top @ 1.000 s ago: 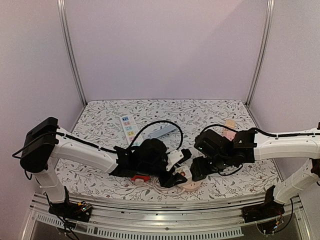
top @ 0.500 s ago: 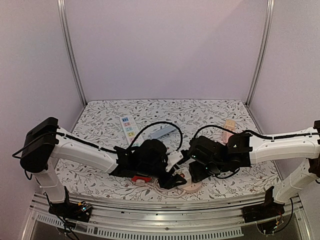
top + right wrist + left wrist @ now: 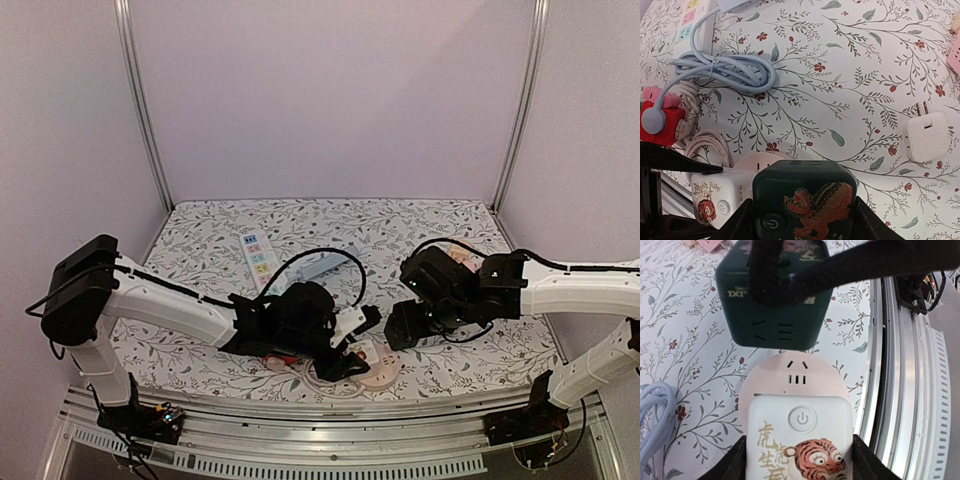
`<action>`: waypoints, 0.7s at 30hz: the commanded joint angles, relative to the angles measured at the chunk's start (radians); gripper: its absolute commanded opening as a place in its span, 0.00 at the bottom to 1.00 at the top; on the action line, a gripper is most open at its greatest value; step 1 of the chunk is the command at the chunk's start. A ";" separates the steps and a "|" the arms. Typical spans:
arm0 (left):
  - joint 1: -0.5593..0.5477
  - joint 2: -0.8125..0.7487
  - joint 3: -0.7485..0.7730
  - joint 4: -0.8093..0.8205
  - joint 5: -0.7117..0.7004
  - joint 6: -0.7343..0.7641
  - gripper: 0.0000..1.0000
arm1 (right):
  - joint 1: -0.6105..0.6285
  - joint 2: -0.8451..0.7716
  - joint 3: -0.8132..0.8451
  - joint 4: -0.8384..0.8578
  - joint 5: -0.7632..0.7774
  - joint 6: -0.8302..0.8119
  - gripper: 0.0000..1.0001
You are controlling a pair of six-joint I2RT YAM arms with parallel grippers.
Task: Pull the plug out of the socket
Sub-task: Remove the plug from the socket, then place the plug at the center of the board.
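Observation:
My right gripper [image 3: 802, 222] is shut on the plug, a dark green cube [image 3: 802, 200] with a dragon print and a power button. It hangs well above the table, at the far edge of the round pink socket [image 3: 795, 371], whose slots lie bare. A white cube with a tiger print [image 3: 797, 440] sits on the near part of that socket, and my left gripper [image 3: 797, 462] is shut on its sides. In the top view the left gripper [image 3: 352, 352] and right gripper [image 3: 400, 325] stand close together over the pink socket [image 3: 380, 375].
A coiled pale blue cable [image 3: 730, 70] lies by a red cube [image 3: 660, 120] and a white cord loop [image 3: 710, 142]. A white two-pin adapter [image 3: 927, 134] lies to the right. A white power strip [image 3: 255, 250] sits further back. The metal table rail [image 3: 900, 390] runs close by.
My right gripper moved in toward the left one, then drew back to the right and slightly up with the green cube. The left arm has barely shifted.

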State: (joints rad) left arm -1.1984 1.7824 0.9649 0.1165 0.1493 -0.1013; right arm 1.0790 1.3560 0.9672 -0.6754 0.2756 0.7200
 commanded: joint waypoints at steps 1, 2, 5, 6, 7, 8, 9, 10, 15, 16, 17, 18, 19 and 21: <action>-0.024 0.021 -0.013 -0.068 0.030 -0.009 0.09 | -0.017 -0.020 -0.007 0.006 -0.007 0.005 0.00; -0.024 0.021 -0.012 -0.067 0.031 -0.012 0.09 | -0.016 -0.016 -0.006 0.004 -0.004 0.001 0.00; -0.024 0.016 -0.014 -0.059 0.031 -0.019 0.09 | -0.018 -0.019 -0.003 -0.007 0.017 0.004 0.00; -0.024 0.014 -0.015 -0.058 0.029 -0.022 0.09 | -0.018 -0.023 0.000 -0.020 0.032 0.008 0.00; -0.024 0.009 -0.015 -0.060 0.025 -0.022 0.09 | -0.019 -0.025 0.009 -0.039 0.049 0.017 0.00; -0.024 0.004 -0.016 -0.066 0.017 -0.025 0.09 | -0.021 -0.026 0.022 -0.073 0.069 0.022 0.00; -0.023 -0.004 -0.018 -0.072 0.008 -0.025 0.09 | -0.026 -0.027 0.038 -0.110 0.093 0.030 0.00; -0.023 -0.014 -0.022 -0.077 -0.001 -0.029 0.09 | -0.033 -0.028 0.049 -0.150 0.111 0.033 0.00; -0.020 -0.082 -0.049 -0.062 -0.027 -0.075 0.23 | -0.148 -0.072 0.043 -0.232 0.133 0.051 0.00; -0.021 -0.093 -0.053 -0.054 -0.029 -0.088 0.28 | -0.174 -0.085 0.033 -0.236 0.130 0.050 0.00; -0.021 -0.103 -0.054 -0.044 -0.029 -0.104 0.35 | -0.204 -0.091 0.024 -0.236 0.128 0.046 0.00; -0.021 -0.110 -0.056 -0.033 -0.029 -0.121 0.43 | -0.230 -0.098 0.022 -0.237 0.125 0.042 0.00; -0.021 -0.120 -0.057 -0.023 -0.029 -0.134 0.48 | -0.253 -0.103 0.022 -0.237 0.125 0.035 0.00; -0.021 -0.135 -0.053 -0.011 -0.036 -0.158 0.58 | -0.294 -0.106 0.031 -0.235 0.129 0.014 0.00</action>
State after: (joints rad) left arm -1.1995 1.7061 0.9154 0.0830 0.1150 -0.1761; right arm 0.8490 1.2781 0.9916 -0.8795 0.3695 0.7479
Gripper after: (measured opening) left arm 0.576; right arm 0.578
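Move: The dark cube, already off and held in the right hand, is being taken towards the open table by the white charger, which lies about 10 cm ahead of that hand, 11 cm right and 9 cm lower. The pink cube stands some 21 cm ahead and 16 cm right; the white tiger block sits about 8 cm left and 2 cm back. From the left hand, the charger is roughly 12 cm ahead and 19 cm right. Still pinching the dark cube, the right hand barely stirs at first, then sweeps it right and somewhat forward, gathering speed, about 10 cm in all, away from the tiger block and towards the charger, turning some 15 degrees clockwise. The left hand keeps its grip on the tiger block and late on draws it about 2 cm left, rising slightly. ##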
